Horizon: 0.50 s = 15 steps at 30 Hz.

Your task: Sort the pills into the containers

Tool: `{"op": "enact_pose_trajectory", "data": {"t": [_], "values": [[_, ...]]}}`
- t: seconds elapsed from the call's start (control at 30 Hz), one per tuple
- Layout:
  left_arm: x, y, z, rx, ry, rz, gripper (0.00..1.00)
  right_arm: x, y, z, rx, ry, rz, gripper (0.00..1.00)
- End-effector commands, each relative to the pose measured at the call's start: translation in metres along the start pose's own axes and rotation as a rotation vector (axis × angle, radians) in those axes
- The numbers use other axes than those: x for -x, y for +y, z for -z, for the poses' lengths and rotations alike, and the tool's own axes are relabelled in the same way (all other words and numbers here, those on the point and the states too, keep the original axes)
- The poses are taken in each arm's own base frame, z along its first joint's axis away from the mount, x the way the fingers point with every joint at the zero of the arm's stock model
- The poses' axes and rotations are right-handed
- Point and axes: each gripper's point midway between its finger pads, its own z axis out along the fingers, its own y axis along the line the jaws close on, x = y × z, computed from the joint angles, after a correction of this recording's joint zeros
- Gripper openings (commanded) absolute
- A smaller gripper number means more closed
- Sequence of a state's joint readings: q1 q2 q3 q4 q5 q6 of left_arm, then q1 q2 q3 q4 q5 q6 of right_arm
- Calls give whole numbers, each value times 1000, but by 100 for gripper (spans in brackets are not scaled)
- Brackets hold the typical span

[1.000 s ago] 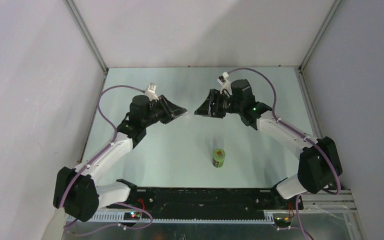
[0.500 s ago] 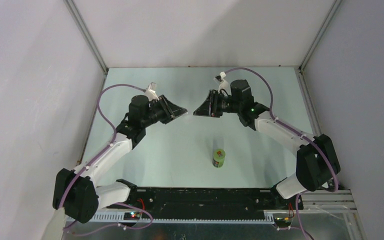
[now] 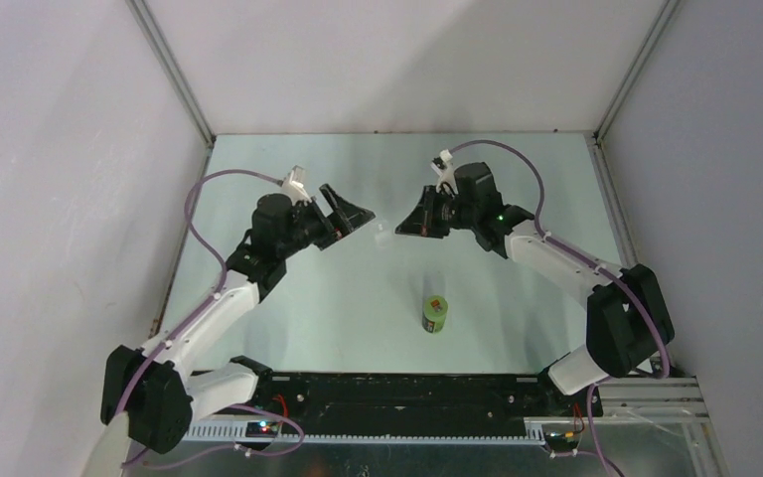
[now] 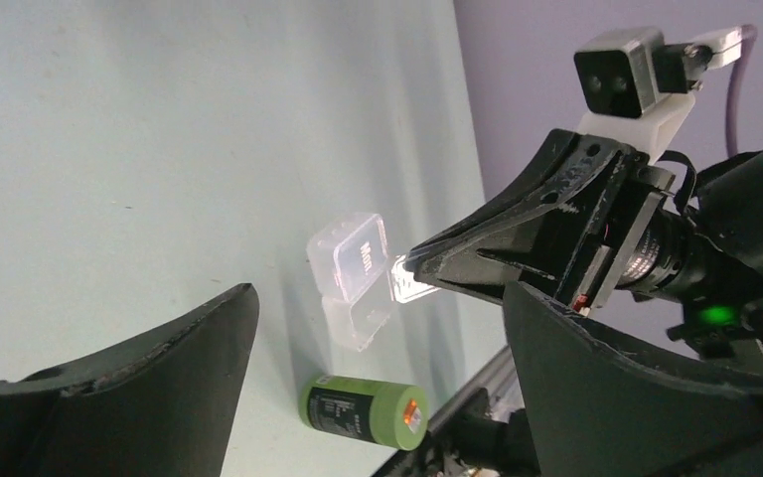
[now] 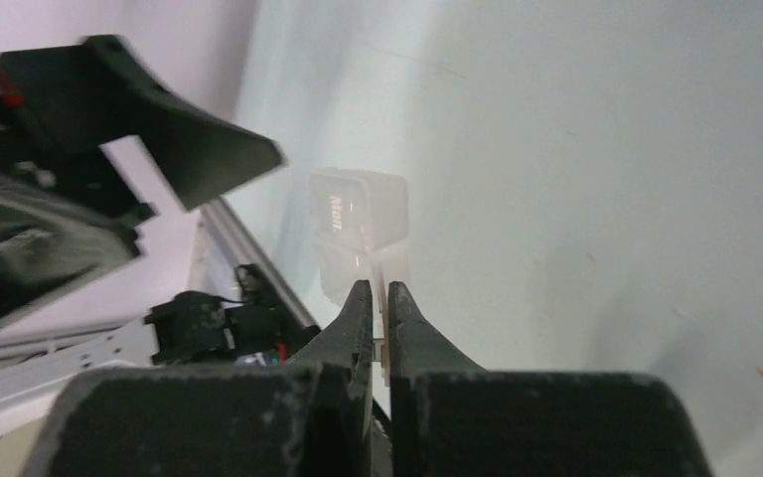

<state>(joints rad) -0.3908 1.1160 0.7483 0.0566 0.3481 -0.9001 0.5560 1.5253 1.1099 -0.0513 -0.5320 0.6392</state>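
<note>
The clear two-compartment container [image 4: 352, 266], one lid printed "Mon", hangs between the two grippers; it also shows in the right wrist view [image 5: 358, 211] and faintly in the top view [image 3: 382, 232]. My right gripper [image 5: 379, 289] is shut on a thin clear flap at the container's edge; it also shows in the top view [image 3: 405, 226]. My left gripper [image 4: 378, 296] is open and empty, its fingers either side of the container without touching it; it also shows in the top view [image 3: 358, 217]. No pills are visible in any view.
A green cylindrical bottle [image 3: 434, 314] with a red-orange label stands on the pale table nearer the arm bases; it also shows in the left wrist view [image 4: 363, 409]. Grey walls with metal rails close in the table [image 3: 517, 179] on three sides.
My left gripper has drawn back a little to the left and turned. My right gripper has tipped downward. The clear container now shows in the gap between them.
</note>
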Motion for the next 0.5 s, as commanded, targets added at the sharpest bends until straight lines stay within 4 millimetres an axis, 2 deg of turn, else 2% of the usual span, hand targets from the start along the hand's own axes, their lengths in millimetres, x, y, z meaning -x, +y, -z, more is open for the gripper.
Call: {"op": "enact_pose_trajectory", "data": {"t": [0.0, 0.17, 0.33, 0.47], "values": [[17, 4, 9, 48, -94, -68, 99, -2, -39, 23, -224, -17, 13, 0], [18, 8, 12, 79, -89, -93, 99, -19, -95, 35, -415, 27, 8, 0], [15, 10, 13, 91, -61, -113, 99, -30, -138, 39, -508, 49, -35, 0], [11, 11, 17, 84, -62, -132, 99, -44, -162, 37, -558, 83, -62, 0]]}}
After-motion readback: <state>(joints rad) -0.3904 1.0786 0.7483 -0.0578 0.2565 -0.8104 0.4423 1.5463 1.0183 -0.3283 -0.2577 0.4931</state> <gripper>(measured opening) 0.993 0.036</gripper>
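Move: The pill box already hangs from the right fingertips by its clear flap, its middle some 3 cm left and 1 cm ahead of that hand. The clear table it is being carried to lies about 11 cm right, 1 cm ahead and 20 cm below. The green bottle stands roughly 11 cm back, 8 cm right and 16 cm lower. From the empty left hand, the box is about 5 cm right, 1 cm back and 2 cm lower; that clear table is some 19 cm right, 1 cm back and 22 cm down. The pill box, still pinched by its flap in the closed right fingers, is carried away from the left gripper, down and to the right by about 10 cm each, towards the clear table beyond the green bottle. On the way the right hand tips its fingertips down some 25 degrees and turns a little clockwise. The left hand, already wide open, eases back about 2 cm to its left, then sinks slightly. ##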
